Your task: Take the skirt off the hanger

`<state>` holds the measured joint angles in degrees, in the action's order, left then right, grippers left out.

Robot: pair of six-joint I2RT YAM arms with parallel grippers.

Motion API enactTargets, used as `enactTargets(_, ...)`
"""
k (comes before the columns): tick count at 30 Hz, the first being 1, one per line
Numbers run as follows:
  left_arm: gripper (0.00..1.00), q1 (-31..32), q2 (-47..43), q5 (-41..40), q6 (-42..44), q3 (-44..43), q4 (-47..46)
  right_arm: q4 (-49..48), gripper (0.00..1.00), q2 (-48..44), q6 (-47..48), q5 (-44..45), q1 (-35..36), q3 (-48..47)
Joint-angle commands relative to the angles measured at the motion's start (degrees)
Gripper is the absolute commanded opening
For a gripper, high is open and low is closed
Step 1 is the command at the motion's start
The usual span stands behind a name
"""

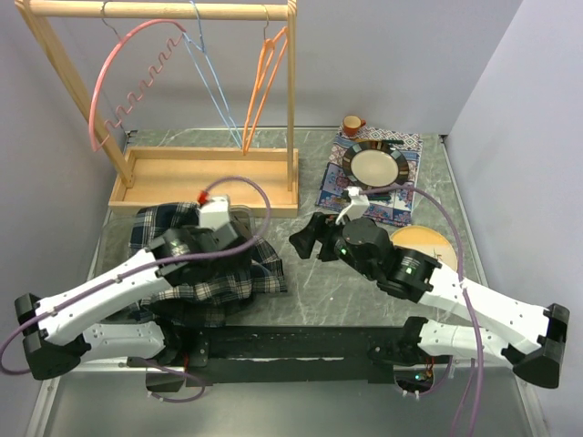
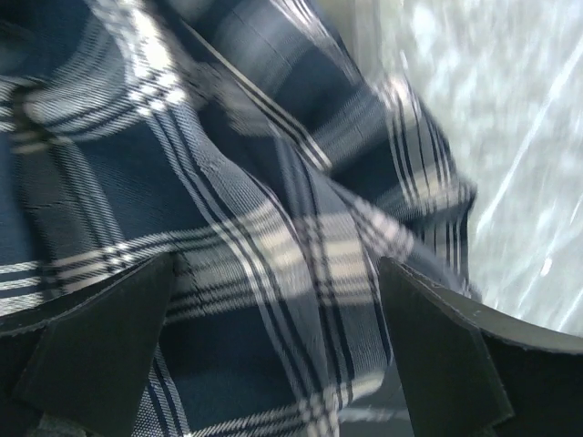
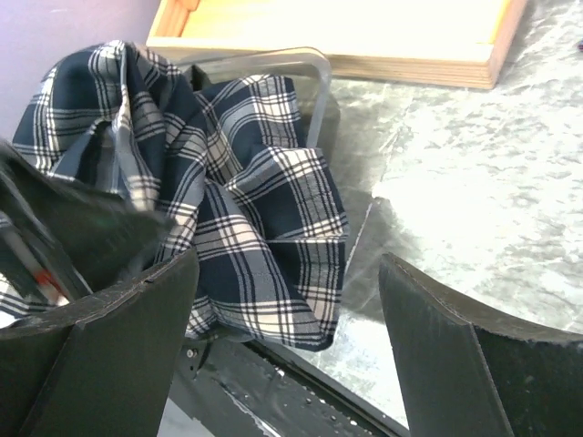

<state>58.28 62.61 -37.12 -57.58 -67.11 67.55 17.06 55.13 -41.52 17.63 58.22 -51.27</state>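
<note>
The navy and white plaid skirt (image 1: pixel 239 278) lies crumpled on the table at the left. It fills the left wrist view (image 2: pixel 228 182) and shows in the right wrist view (image 3: pixel 246 200). The pale translucent rim of a bin curves along the skirt's far edge, with cloth still draped on it. My left gripper (image 1: pixel 232 241) hovers just over the skirt, its jaws wide apart (image 2: pixel 276 273) with cloth below them and nothing held. My right gripper (image 1: pixel 308 238) is open and empty to the right of the skirt, facing it (image 3: pixel 290 264).
A wooden rack (image 1: pixel 159 11) on a tray base (image 1: pixel 205 173) stands at the back with pink (image 1: pixel 109 82), blue (image 1: pixel 211 77) and orange hangers (image 1: pixel 264 73). A plate (image 1: pixel 375 166) on a patterned mat, a cup (image 1: pixel 352 124) and a tan plate (image 1: pixel 428 244) lie at the right.
</note>
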Motion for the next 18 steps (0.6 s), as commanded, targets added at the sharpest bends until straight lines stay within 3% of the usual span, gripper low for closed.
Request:
enactTargets(1, 0.99, 3.24, -0.03, 7.22, 3.16, 6.00, -7.14, -3.35, 0.87, -3.62, -1.02, 2.50, -0.47, 1.69)
enactTargets(3, 0.97, 3.42, 0.84, 11.71, 4.05, 10.13, -14.18, -3.26, 0.87, -4.85, -1.55, 3.03, -0.47, 2.40)
enactTargets(6, 0.99, 2.02, 2.86, 8.92, 0.99, 14.27, -14.73, -4.14, 0.87, -6.61, -1.55, 3.03, -0.56, 3.10)
enactTargets(7, 0.95, 0.27, 3.22, 8.48, -0.67, 14.90, -14.03, -4.23, 0.87, -6.97, -1.38, 3.03, -0.47, 3.10)
enactTargets(8, 0.77, -2.27, 3.39, 8.99, -0.86, 15.51, -13.07, -4.23, 0.87, -7.23, -1.29, 2.94, -0.56, 2.84)
enactTargets(11, 0.50, -17.97, -1.05, 11.90, 2.20, 17.71, -13.58, -4.23, 0.87, -8.55, -1.20, 2.68, -0.56, 2.57)
enactTargets(15, 0.19, -28.30, -11.00, 10.94, 4.92, 16.93, -15.59, -5.54, 0.87, -10.13, -1.02, 1.97, -0.47, 2.93)
enactTargets(16, 0.01, -29.27, -12.58, 9.98, 5.28, 16.58, -16.04, -5.63, 0.87, -10.31, -0.85, 1.97, -0.56, 2.93)
enactTargets(18, 0.01, -31.55, -14.53, 4.81, 4.77, 14.74, -14.74, -5.55, 0.87, -10.57, -0.67, 1.71, -0.56, 2.58)
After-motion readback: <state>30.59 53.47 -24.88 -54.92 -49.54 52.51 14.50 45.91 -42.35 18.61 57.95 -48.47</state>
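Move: Under the open left fingers lies the right-hand part of the plaid skirt, which spills over the tray's rim; the skirt's middle is about 10 cm to the left, 1 cm ahead and 11 cm below. The tray's middle is roughly 16 cm left, 3 cm ahead and 16 cm down, and the wooden rack base some 26 cm ahead and 11 cm left, about as low. From the right hand, the skirt is around 24 cm left, level fore and aft, 16 cm below. Dipping about 9 cm, first drifting slightly back and right, the left hand shuts its fingers on the loose skirt and pinches a bunch of it. Still closing, it sweeps left over the tray, with some forward travel, turning counter-clockwise about 20 degrees and rising roughly 4 cm off its low point. The empty right hand lifts about 4 cm and edges right, away from the skirt. ##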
